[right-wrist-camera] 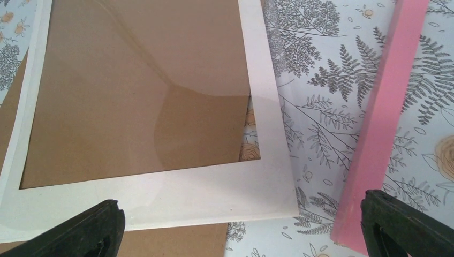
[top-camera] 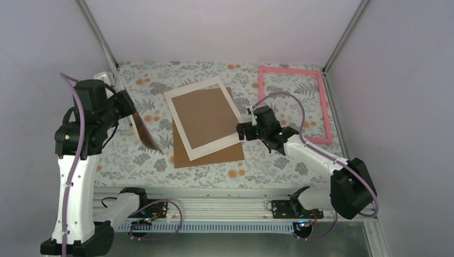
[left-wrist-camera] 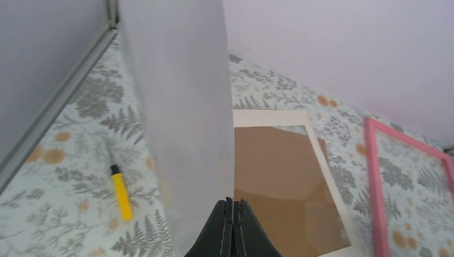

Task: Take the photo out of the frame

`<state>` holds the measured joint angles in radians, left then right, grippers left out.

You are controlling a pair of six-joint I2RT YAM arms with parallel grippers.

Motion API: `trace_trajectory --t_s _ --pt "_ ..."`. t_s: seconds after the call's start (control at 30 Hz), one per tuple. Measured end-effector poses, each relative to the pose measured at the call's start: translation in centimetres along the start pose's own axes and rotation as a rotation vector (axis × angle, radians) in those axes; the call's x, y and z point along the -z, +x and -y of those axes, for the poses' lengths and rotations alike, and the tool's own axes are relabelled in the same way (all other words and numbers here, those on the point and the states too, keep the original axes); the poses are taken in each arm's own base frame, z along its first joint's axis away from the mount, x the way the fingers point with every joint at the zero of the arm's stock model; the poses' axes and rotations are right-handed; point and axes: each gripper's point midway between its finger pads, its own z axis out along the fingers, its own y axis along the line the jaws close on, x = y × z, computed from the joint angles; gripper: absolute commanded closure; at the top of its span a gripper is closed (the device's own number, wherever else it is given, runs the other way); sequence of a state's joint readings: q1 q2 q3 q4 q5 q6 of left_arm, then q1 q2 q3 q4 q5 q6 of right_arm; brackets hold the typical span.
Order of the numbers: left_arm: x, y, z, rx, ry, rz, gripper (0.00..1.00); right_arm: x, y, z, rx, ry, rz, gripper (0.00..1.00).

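Observation:
My left gripper (top-camera: 126, 105) (left-wrist-camera: 233, 202) is shut on an edge of the photo (top-camera: 145, 136) and holds it up off the table at the left, standing nearly on edge. The left wrist view shows only the photo's (left-wrist-camera: 176, 107) pale grey back; its picture side is hidden. The empty pink frame (top-camera: 322, 107) (right-wrist-camera: 381, 123) lies flat at the far right. My right gripper (top-camera: 245, 130) (right-wrist-camera: 241, 235) is open, hovering over the right corner of the cream mat board (top-camera: 176, 100) (right-wrist-camera: 160, 199), with nothing between its fingers (right-wrist-camera: 80, 231).
The mat lies askew on a brown backing board (top-camera: 209, 152) (right-wrist-camera: 134, 91) in the middle of the floral cloth. A yellow marker (left-wrist-camera: 121, 193) lies on the cloth left of the held photo. Metal rails (top-camera: 101, 37) and lilac walls bound the table.

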<state>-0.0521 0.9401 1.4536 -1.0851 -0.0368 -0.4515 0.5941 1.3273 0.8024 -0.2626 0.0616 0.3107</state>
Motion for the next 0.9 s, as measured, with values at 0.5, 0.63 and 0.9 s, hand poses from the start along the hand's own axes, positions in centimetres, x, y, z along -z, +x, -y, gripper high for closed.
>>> trace_trajectory --t_s 0.5,0.63,0.9 --pt "-8.0 -0.1 8.5 0.042 0.369 -0.179 0.98 4.2 0.2 1.5 -0.032 0.03 0.106 0.0" --pt "-9.4 0.3 11.4 0.054 0.461 -0.211 0.98 4.8 0.1 1.9 -0.043 0.045 0.132 0.0" --pt "-11.5 1.9 13.4 0.139 0.559 -0.24 0.98 5.2 0.3 2.2 -0.051 0.06 0.137 0.0"
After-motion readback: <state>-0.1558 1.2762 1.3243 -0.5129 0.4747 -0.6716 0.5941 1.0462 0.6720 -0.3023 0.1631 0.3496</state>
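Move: The photo, already clamped in the shut left fingers, hangs high up; the empty white mat it is being taken towards is centred about 18 cm ahead and 22 cm to the right, some 35 cm below. The brown board pokes out beneath the mat, its middle about 13 cm ahead and 21 cm right; the yellow screwdriver lies roughly 12 cm ahead and 9 cm left. From the right hand the mat's middle is about 12 cm ahead and 16 cm left, 12 cm lower. The photo is swung across towards the mat: the left hand keeps its pinch and travels some 18 cm, about equally to the right and forward, sinking only slightly towards the end. On the way the hand turns about 25 degrees clockwise and rolls its left side down as much. The right hand, fingers still wide open, backs off and rises to the right from above the mat's near right corner, roughly 5 cm in all. ##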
